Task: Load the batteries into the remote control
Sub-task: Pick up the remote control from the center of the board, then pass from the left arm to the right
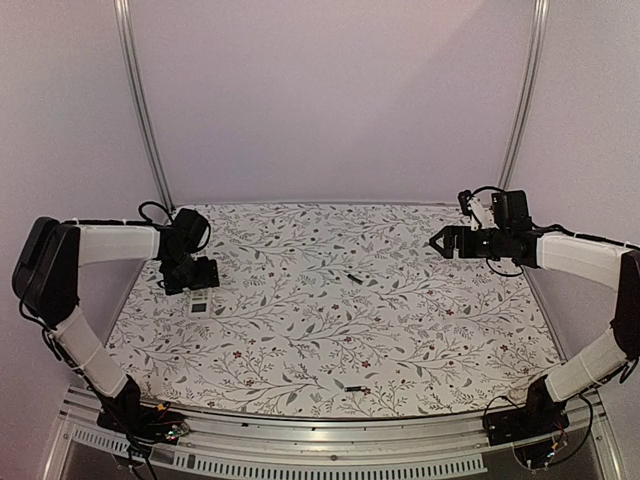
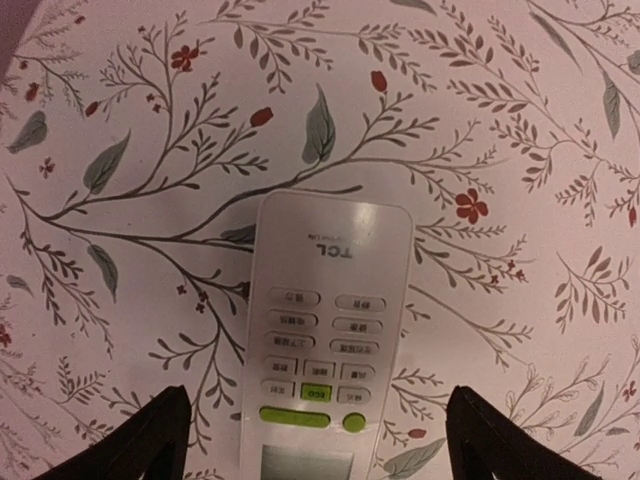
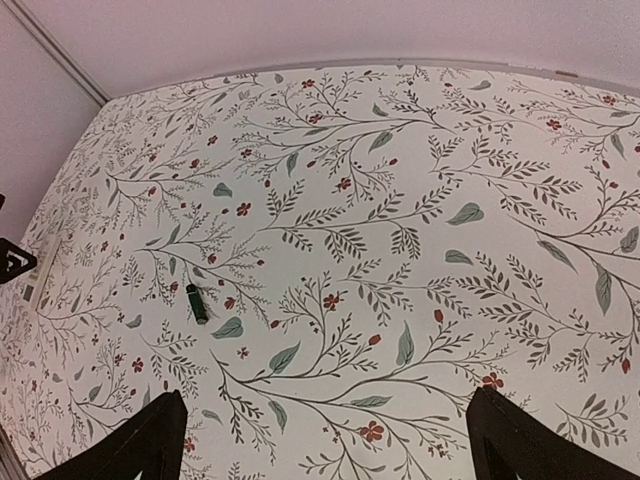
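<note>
The remote control (image 2: 325, 330) is a slim white handset lying face up on the floral cloth at the table's left (image 1: 203, 303). My left gripper (image 1: 195, 275) hangs right over it. Its jaws (image 2: 315, 405) are open, one finger on each side of the remote, neither touching it. One dark battery (image 1: 353, 277) lies near the middle of the table and also shows in the right wrist view (image 3: 197, 303). Another battery (image 1: 355, 388) lies near the front edge. My right gripper (image 1: 445, 243) is raised at the right, open and empty (image 3: 325, 405).
The floral cloth (image 1: 330, 330) covers the table. Metal frame posts (image 1: 140, 100) (image 1: 525, 90) rise at the back corners against pale walls. A metal rail (image 1: 330, 440) runs along the near edge between the arm bases.
</note>
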Robot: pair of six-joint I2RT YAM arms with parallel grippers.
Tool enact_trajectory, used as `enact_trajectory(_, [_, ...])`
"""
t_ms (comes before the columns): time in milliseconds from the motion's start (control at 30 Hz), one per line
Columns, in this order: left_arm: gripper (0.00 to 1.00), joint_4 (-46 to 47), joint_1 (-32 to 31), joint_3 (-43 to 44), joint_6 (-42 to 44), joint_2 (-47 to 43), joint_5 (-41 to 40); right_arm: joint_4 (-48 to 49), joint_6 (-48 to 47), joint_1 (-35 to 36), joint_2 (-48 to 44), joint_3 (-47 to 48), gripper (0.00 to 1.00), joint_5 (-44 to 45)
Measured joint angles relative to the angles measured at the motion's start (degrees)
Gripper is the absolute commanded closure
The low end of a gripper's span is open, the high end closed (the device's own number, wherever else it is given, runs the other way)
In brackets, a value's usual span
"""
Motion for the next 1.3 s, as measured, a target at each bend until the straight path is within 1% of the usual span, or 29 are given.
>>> enact_trajectory(133, [0.15, 0.5, 0.2, -0.5, -0.1, 1.9, 1.6, 0.0, 0.0, 0.0, 0.0, 0.0, 0.01, -0.7])
enact_trajectory(267, [0.20, 0.8, 0.3, -1.1, -0.1, 3.5, 2.9, 0.0, 0.0, 0.1, 0.0, 0.0, 0.01, -0.8])
enact_trajectory(333, [0.25, 1.3, 0.3, -1.2, -0.1, 4.2, 3.3, 0.0, 0.0, 0.2, 0.0, 0.0, 0.01, -0.9])
enact_trajectory(533, [0.44, 2.1, -0.1, -1.4, 0.9, 5.8, 3.4, 0.0, -0.7, 1.3, -0.1, 0.0, 0.01, -1.0])
enact_trajectory(633, [0.49, 2.2, -0.6, -1.0, 1.6, 6.1, 3.4, 0.0, -1.4, 2.6, -0.1, 0.0, 0.01, -1.0])
enact_trajectory(733, [0.56, 2.4, -2.5, 0.5, 3.4, 7.4, 3.8, -0.4, -2.3, 4.4, -0.2, 0.0, 0.01, -1.0])
enact_trajectory(800, [0.62, 2.3, -4.4, 1.9, 4.9, 8.5, 4.5, -1.1, -3.2, 6.0, -0.2, 0.1, 0.01, -0.9])
enact_trajectory(967, [0.72, 1.9, -9.4, 5.5, 8.6, 10.9, 7.3, -2.8, -6.8, 11.6, -0.6, 0.0, 0.01, 0.9])
enact_trajectory(1133, [0.79, 0.9, -14.4, 8.0, 11.1, 11.1, 13.6, -3.0, -10.7, 18.5, -2.6, -0.2, 0.01, 4.9])
enact_trajectory(1300, [0.84, -0.1, -17.0, 10.7, 12.3, 11.0, 22.1, -2.9, -15.1, 27.4, -4.5, -1.4, 0.01, 10.8])
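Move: The remote control lies almost under the open left fingers, its middle about 2 cm back, 1 cm right and 4 cm below them, its long side pointing roughly forward. One battery is some 37 cm to the left hand's right and 3 cm ahead, the other equally far right but about 28 cm back. From the right hand the remote is about 56 cm left, level in reach and 15 cm lower. The remote control is straddled by the left fingers, which sink about 4 cm, ease slightly back and pinch its sides near the green buttons. They then carry it about 18 cm right towards the middle, swinging some 35 degrees clockwise and rising late by under 3 cm. The empty, open right hand sets off late, left and back towards the remote, turning counter-clockwise. ##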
